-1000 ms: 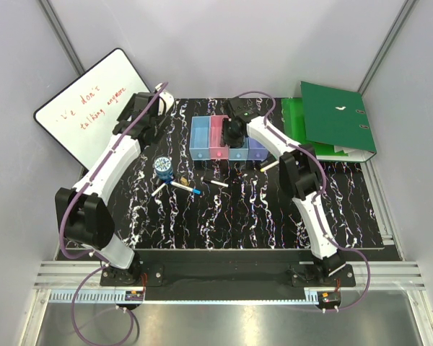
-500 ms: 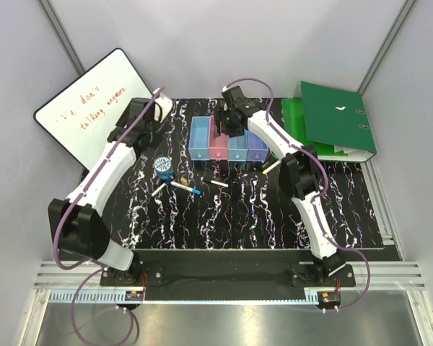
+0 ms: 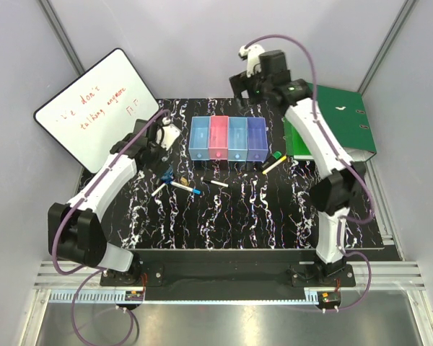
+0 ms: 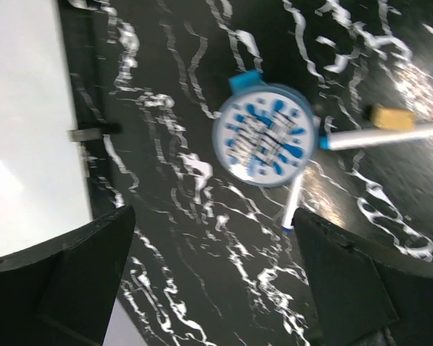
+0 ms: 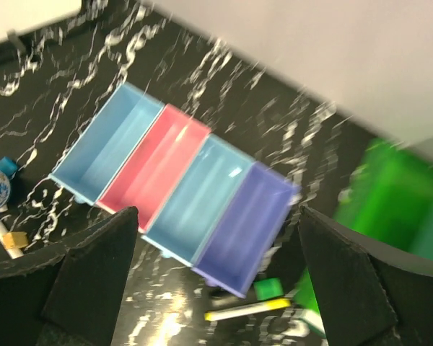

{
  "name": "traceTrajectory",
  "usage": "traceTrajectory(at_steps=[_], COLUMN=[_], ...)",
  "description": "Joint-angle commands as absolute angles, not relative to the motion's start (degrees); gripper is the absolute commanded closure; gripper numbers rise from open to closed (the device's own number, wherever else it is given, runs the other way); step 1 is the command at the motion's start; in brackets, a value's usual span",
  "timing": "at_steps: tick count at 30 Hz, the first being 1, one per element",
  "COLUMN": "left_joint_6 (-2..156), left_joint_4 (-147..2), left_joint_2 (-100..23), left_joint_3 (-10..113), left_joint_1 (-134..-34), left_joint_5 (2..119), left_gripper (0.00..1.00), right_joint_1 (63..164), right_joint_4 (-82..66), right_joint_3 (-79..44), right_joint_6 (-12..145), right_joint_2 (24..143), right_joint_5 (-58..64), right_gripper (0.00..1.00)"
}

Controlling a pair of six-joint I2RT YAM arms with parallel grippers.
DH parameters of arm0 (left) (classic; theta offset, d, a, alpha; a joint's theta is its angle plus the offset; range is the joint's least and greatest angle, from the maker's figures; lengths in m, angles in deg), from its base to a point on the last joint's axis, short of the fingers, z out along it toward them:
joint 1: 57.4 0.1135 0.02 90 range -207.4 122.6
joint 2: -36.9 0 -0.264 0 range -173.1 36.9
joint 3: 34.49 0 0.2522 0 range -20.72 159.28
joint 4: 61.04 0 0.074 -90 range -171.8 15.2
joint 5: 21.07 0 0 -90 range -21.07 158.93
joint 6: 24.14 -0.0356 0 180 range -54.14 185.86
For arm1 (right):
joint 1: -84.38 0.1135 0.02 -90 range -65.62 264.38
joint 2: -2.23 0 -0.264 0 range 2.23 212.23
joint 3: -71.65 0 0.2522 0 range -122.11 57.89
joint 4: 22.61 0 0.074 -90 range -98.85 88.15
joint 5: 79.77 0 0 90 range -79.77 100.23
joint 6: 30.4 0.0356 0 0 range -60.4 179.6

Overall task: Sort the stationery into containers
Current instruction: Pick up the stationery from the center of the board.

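Note:
The containers (image 3: 227, 138) stand in a row at the table's back middle: blue (image 5: 105, 148), pink (image 5: 155, 166), light blue (image 5: 202, 198) and purple (image 5: 249, 223). Nothing lies inside. My right gripper (image 3: 244, 85) hangs open high behind them, holding nothing. A yellow highlighter (image 5: 249, 310) and a black object with a green end lie just right of the purple bin. My left gripper (image 4: 213, 288) is open and empty, low over the table. Just ahead of its fingers lies the round blue roll (image 4: 265, 135). White markers (image 3: 186, 188) lie near the roll; one (image 4: 386, 135) touches its edge.
A whiteboard (image 3: 94, 108) with red writing leans at the back left, close to my left gripper. Green ring binders (image 3: 335, 122) are stacked at the back right. A small yellow block (image 4: 390, 115) sits by the markers. Another marker (image 3: 219, 183) lies mid-table.
My right gripper has lifted up and back from the bins and opened wide. My left gripper has come forward and down from the back left toward the blue roll.

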State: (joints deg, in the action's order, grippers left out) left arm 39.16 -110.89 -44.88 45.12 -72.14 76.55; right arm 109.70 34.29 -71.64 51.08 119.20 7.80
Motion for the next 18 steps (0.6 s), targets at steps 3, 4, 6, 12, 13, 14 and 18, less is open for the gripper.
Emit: traceTrajectory(at_steps=[3,4,6,12,13,14,18], left_joint_6=[40.5,40.7,40.6,41.1,41.0,41.0,41.3], left_joint_4=[-111.4,-111.4,-112.2,-111.3,-110.7,-109.8,-109.1], left_joint_2=[-45.5,-45.7,-46.6,-50.8,-51.2,-52.0,-54.9], left_joint_3=[46.2,46.6,47.1,48.4,48.8,49.0,51.2], left_joint_1=[-72.5,-72.5,-72.5,-72.4,-72.4,-72.4,-72.4], left_joint_5=[66.0,65.0,62.4,65.0,65.2,65.6,65.9], left_gripper=[0.01,0.01,0.01,0.01,0.01,0.01,0.01], right_joint_1=[109.3,109.3,109.3,109.3,109.3,109.3,109.3], right_joint_4=[36.0,36.0,35.9,35.5,35.5,35.5,35.5], right_joint_3=[-70.7,-70.0,-68.0,-64.9,-64.7,-64.6,-65.0], right_joint_6=[41.8,41.4,40.8,38.8,39.0,39.0,39.4], right_joint_2=[108.6,107.5,104.8,100.8,100.8,100.5,100.8], right_joint_5=[12.5,12.8,13.7,14.7,14.5,14.4,14.5], right_gripper=[0.00,0.00,0.00,0.00,0.00,0.00,0.00])
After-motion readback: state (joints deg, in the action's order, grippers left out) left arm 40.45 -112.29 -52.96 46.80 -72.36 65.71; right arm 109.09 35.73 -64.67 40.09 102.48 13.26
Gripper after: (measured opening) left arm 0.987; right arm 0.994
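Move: The white marker lying against the blue-lidded tub is about 14 cm below the left hand, some 4 cm to its right and 2 cm back. The tub stands about 3 cm ahead and 6 cm right, its middle 11 cm down. The blue-capped marker lies level with the hand, 14 cm right, with the yellow block just beyond that marker, 1 cm ahead and 13 cm right. From the right hand the white marker is roughly 37 cm left, 22 cm back and 29 cm below. Down and to its right, the left hand comes in over the white marker beside the tub, sliding right first and then sinking, about 5 cm in all, its open fingers tipping some 10 degrees steeper. The empty right hand keeps withdrawing from the divided box, rising about 10 cm and easing right and back, fingers tilting up and still wide open. ##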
